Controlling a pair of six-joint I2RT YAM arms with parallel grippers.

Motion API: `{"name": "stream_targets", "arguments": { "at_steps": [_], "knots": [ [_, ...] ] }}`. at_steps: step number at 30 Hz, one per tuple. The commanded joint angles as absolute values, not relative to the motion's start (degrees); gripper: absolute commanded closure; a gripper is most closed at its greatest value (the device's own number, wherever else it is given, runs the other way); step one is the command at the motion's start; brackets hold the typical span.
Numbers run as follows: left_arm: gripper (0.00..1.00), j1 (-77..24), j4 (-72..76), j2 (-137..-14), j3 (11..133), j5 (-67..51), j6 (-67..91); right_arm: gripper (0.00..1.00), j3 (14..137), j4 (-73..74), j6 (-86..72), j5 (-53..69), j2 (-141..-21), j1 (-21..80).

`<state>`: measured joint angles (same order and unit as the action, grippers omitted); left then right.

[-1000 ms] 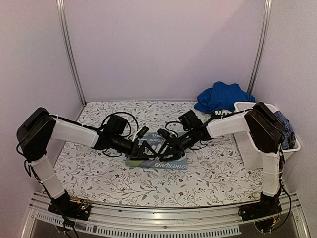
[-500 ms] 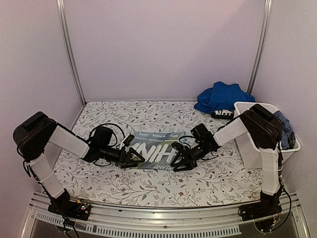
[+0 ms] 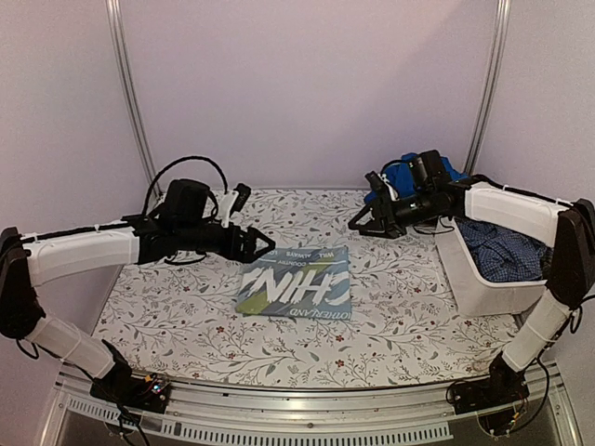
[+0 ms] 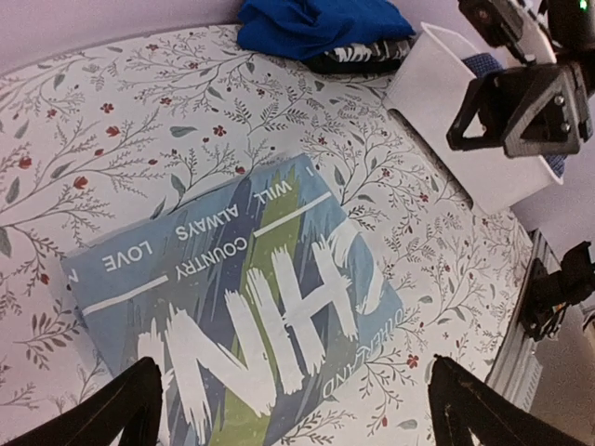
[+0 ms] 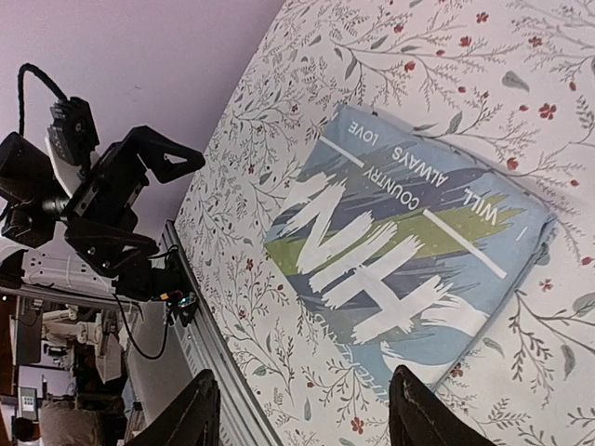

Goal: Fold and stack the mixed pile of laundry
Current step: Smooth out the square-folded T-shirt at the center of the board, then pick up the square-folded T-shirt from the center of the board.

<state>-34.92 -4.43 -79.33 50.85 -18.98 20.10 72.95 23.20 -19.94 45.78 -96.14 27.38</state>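
Note:
A folded pale blue garment (image 3: 296, 290) with large white lettering lies flat in the middle of the table, also seen in the left wrist view (image 4: 242, 307) and the right wrist view (image 5: 409, 251). My left gripper (image 3: 260, 245) hovers open, up and to the left of it, with nothing between its fingers (image 4: 121, 413). My right gripper (image 3: 367, 223) is open and empty at the back right, close to a crumpled royal blue garment (image 3: 414, 181). A dark blue small-check garment (image 3: 502, 251) lies in the white tub (image 3: 483, 293). A black-and-white piece (image 4: 358, 56) lies under the royal blue one (image 4: 316, 19).
The white tub stands at the table's right edge under the right arm. The flower-patterned table cover (image 3: 186, 316) spreads around the folded garment. A metal rail (image 3: 307, 409) runs along the near edge, and upright posts (image 3: 130, 93) stand at the back corners.
Both grippers have risen off the folded garment and drawn apart. The left one went back and left, the right one swung to the back right. The garment now lies flat and untouched.

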Motion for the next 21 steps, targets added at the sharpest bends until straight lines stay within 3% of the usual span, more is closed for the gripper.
{"name": "stream_targets", "arguments": {
  "at_steps": [1,4,7,12,21],
  "knots": [
    [0.0,-44.0,-12.1,-84.0,56.4,-5.9,7.6,0.37,72.5,28.3,-18.8,37.7,-90.0,22.9],
    [0.0,-50.5,-12.8,-90.0,61.1,-0.7,1.8,0.34,70.4,26.2,-20.8,36.0,-87.0,20.4],
    [0.01,-55.9,-14.2,-96.5,66.0,3.4,-3.1,0.24,67.9,23.5,-24.6,32.8,-82.3,19.3],
    [0.14,-62.5,-14.2,-105.7,71.7,3.4,-9.0,0.02,61.7,20.4,-30.2,33.2,-77.6,17.7],
    [0.44,-66.7,-14.2,-117.4,77.7,0.4,-16.3,0.01,51.8,16.5,-36.4,37.5,-72.6,16.4]
  ]
}}
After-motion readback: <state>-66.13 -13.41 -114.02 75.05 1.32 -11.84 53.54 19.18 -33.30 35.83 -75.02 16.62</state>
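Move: The square-folded T-shirt's middle lies about 10 cm right of the left hand, 5 cm ahead and 14 cm below; its near right corner is some 22 cm right, 7 cm back. From the right hand, the dotted cloth in the white bin is about 30 cm right, 3 cm back and 7 cm below, the blue pile some 26 cm ahead and 14 cm right, 10 cm below, and the folded T-shirt about 15 cm left, 3 cm ahead, 16 cm below. The left hand sweeps some 18 cm right across the folded T-shirt while drawing back about 10 cm and sinking 13 cm towards its near right corner, rolling its left side up and turning clockwise so that the fingers point more steeply down and shut from wide open to a little over half; contact with cloth or table can't be made out. Meanwhile the empty right hand clears out, going about 10 cm right towards the white bin, first arcing forward and up some 3–4 cm and then back and down again, turning about 25 degrees clockwise and spreading its half-open fingers wide. ##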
